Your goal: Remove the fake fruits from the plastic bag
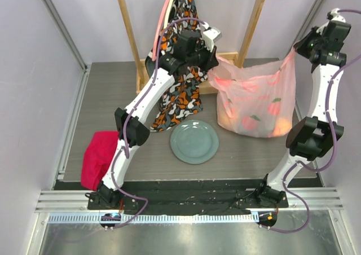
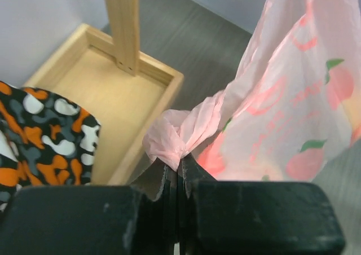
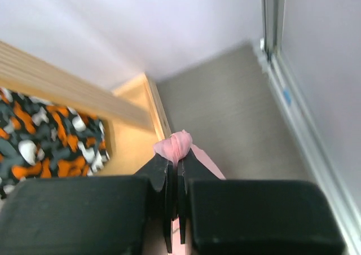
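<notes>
The pink translucent plastic bag (image 1: 255, 100) hangs stretched between both grippers above the table's right half, printed with red fruit pictures. My left gripper (image 1: 211, 63) is shut on its left handle loop (image 2: 172, 139), bunched at the fingertips. On the other side, my right gripper (image 1: 297, 48) is shut on the right handle loop (image 3: 179, 145). Orange-yellow fake fruits (image 1: 280, 126) show faintly through the bag's bottom corners; the others are hidden inside. In the left wrist view the bag's wall (image 2: 299, 97) fills the right side.
A grey-green plate (image 1: 194, 141) lies to the front-left of the bag. An orange-black-white patterned garment (image 1: 183, 91) hangs on a wooden rack (image 1: 132, 35) with a tray base (image 2: 107, 91). A red cloth (image 1: 98, 156) lies at the left front edge. Walls close in on both sides.
</notes>
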Robot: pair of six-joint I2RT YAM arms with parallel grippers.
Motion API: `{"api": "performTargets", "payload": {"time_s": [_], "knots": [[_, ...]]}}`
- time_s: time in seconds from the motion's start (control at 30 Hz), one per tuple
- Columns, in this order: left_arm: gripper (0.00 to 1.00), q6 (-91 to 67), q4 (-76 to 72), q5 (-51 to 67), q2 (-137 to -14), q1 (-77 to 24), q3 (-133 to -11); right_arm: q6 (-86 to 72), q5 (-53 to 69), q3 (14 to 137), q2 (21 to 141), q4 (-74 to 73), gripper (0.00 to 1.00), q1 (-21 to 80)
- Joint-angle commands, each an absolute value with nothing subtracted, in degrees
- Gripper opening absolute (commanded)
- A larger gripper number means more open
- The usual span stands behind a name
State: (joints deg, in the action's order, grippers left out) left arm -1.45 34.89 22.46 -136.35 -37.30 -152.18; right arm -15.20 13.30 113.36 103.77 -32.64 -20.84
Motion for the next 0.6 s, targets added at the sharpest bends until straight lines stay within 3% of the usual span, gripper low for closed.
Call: {"api": "performTargets", "payload": {"time_s": [0.0,0.1,0.23,0.33,0.43,0.57], "knots": [[0.00,-0.2,25.4,22.2,-131.8,-37.1,-155.8,-15.6,12.5,125.2,98.4,-21.3,0.01,-21.3],[0.00,3.4,23.5,21.3,-128.3,-38.0,-155.2,-16.8,12.9,120.9,92.6,-15.8,0.01,-21.4],[0.00,9.7,19.3,21.9,-120.9,-39.8,-143.1,-15.0,14.3,106.4,81.6,-9.0,0.01,-21.4],[0.00,13.2,23.7,23.1,-117.6,-41.0,-136.2,-10.5,14.0,88.6,73.3,-9.1,0.01,-21.5],[0.00,10.5,28.0,25.1,-115.8,-41.2,-127.5,-5.4,12.6,72.1,63.9,-11.6,0.01,-21.4],[0.00,4.9,32.9,28.8,-112.7,-41.7,-116.8,-1.4,11.2,64.4,60.3,-28.1,0.01,-21.5]]}}
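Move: Both closed grippers already hold the rim of the plastic bag. The bag's fruit-heavy belly lies about 15 cm back, 19 cm right and 10 cm below the left hand, and some 19 cm back, 16 cm left and 13 cm below the right. From the left hand, the teal plate is about 20 cm back, 6 cm left and 27 cm lower; the rack's right foot is 8 cm ahead, 16 cm right and equally low. Up first, then back towards the robot in one quick swing, both arms flick the bag by its pinched rim: the right hand climbs about 15 cm and pulls back as far, drifting left and dropping near the end, while the left makes a smaller arc. The right fingers tip up some 25 degrees before easing down; both keep their grip. ##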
